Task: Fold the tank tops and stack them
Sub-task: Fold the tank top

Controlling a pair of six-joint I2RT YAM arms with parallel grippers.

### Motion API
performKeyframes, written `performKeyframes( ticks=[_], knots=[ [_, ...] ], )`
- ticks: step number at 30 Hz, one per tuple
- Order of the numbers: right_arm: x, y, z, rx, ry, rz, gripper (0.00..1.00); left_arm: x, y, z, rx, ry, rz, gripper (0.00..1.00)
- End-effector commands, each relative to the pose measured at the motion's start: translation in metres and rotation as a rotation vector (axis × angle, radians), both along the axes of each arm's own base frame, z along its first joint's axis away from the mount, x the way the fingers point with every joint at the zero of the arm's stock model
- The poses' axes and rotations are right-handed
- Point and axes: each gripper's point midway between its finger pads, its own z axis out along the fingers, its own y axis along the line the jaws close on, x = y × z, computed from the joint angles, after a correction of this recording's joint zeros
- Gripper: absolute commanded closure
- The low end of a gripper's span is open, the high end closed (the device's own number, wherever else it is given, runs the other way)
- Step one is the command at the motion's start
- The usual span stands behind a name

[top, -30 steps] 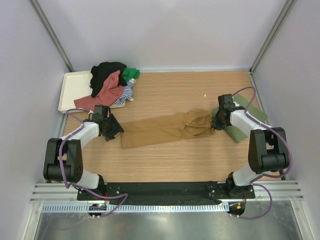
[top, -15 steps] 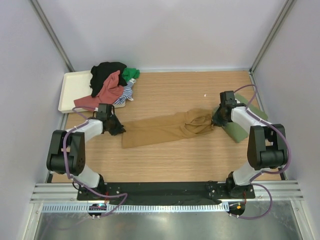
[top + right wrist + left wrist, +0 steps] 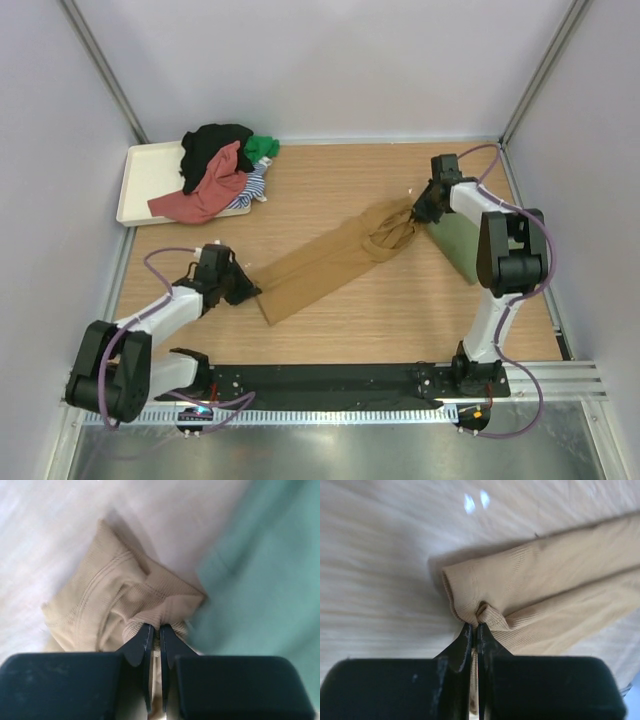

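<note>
A mustard brown tank top (image 3: 335, 258) lies stretched diagonally across the wooden table, from near left to far right. My left gripper (image 3: 250, 288) is shut on its near-left end, the ribbed cloth (image 3: 530, 595) bunched at the fingertips (image 3: 474, 628). My right gripper (image 3: 417, 210) is shut on its far-right end, the cloth (image 3: 125, 600) pinched at the tips (image 3: 156, 629). An olive green tank top (image 3: 462, 238) lies folded flat beside the right gripper, also seen as a green surface (image 3: 265, 570). More tank tops, black, red, green and striped, are heaped (image 3: 222, 168) on the tray.
A cream tray (image 3: 150, 178) sits at the far left corner under the heap. Grey walls with metal posts close the table on three sides. The black rail (image 3: 330, 382) with both arm bases runs along the near edge.
The left gripper closed on the brown top's left end and pulled it toward the near edge. The right gripper carried the other end toward the far side, turning the top diagonal.
</note>
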Motion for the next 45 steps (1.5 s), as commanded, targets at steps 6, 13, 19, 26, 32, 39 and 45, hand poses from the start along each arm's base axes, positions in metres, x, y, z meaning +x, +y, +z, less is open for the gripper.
performKeyframes(
  ticks=[6, 13, 19, 26, 32, 39, 45],
  knots=[
    [0.093, 0.03, 0.008, 0.149, -0.14, 0.049, 0.99, -0.086, -0.044, -0.021, -0.037, 0.102, -0.035, 1.0],
    [0.148, 0.082, -0.009, 0.354, -0.221, 0.12, 0.99, -0.118, -0.1, -0.008, -0.068, 0.019, -0.115, 1.0],
    [0.189, 0.134, 0.004, 0.454, -0.344, 0.226, 0.98, -0.147, -0.147, -0.022, -0.036, 0.043, -0.19, 1.0],
    [0.206, 0.162, 0.028, 0.456, -0.4, 0.29, 0.55, -0.155, -0.169, -0.023, -0.046, 0.041, -0.216, 0.48],
    [0.199, 0.154, 0.072, 0.382, -0.452, 0.341, 0.44, -0.159, -0.162, -0.008, -0.051, -0.026, -0.246, 0.19],
    [0.172, 0.152, 0.112, 0.346, -0.518, 0.44, 0.28, -0.132, -0.133, 0.014, 0.014, -0.099, -0.231, 0.19],
    [0.115, 0.144, 0.112, 0.304, -0.474, 0.498, 0.23, -0.082, -0.107, 0.045, 0.07, -0.18, -0.248, 0.2]
  ],
)
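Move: At the ends of the tan tank top's slanting strip, both hands already hold it, its middle about 26 cm right of the left hand and 11 cm ahead; the striped top lies some 35 cm ahead of that hand and 2 cm left. The left end's new spot of bare table is roughly 14 cm back, 20 cm right. From the right hand, the far-end spot is 18 cm ahead, 16 cm left, the folded green top about 22 cm right and 6 cm back. Swinging the strip round counter-clockwise, the left hand drags its end low over the table, back then mostly right, while the right hand takes the other end about 18 cm forward and 16 cm left, rolling and tipping its fingers outward. Both open and let go; the left rises slightly and moves off left and forward, the right lifts some 8 cm and draws back about 5 cm. ##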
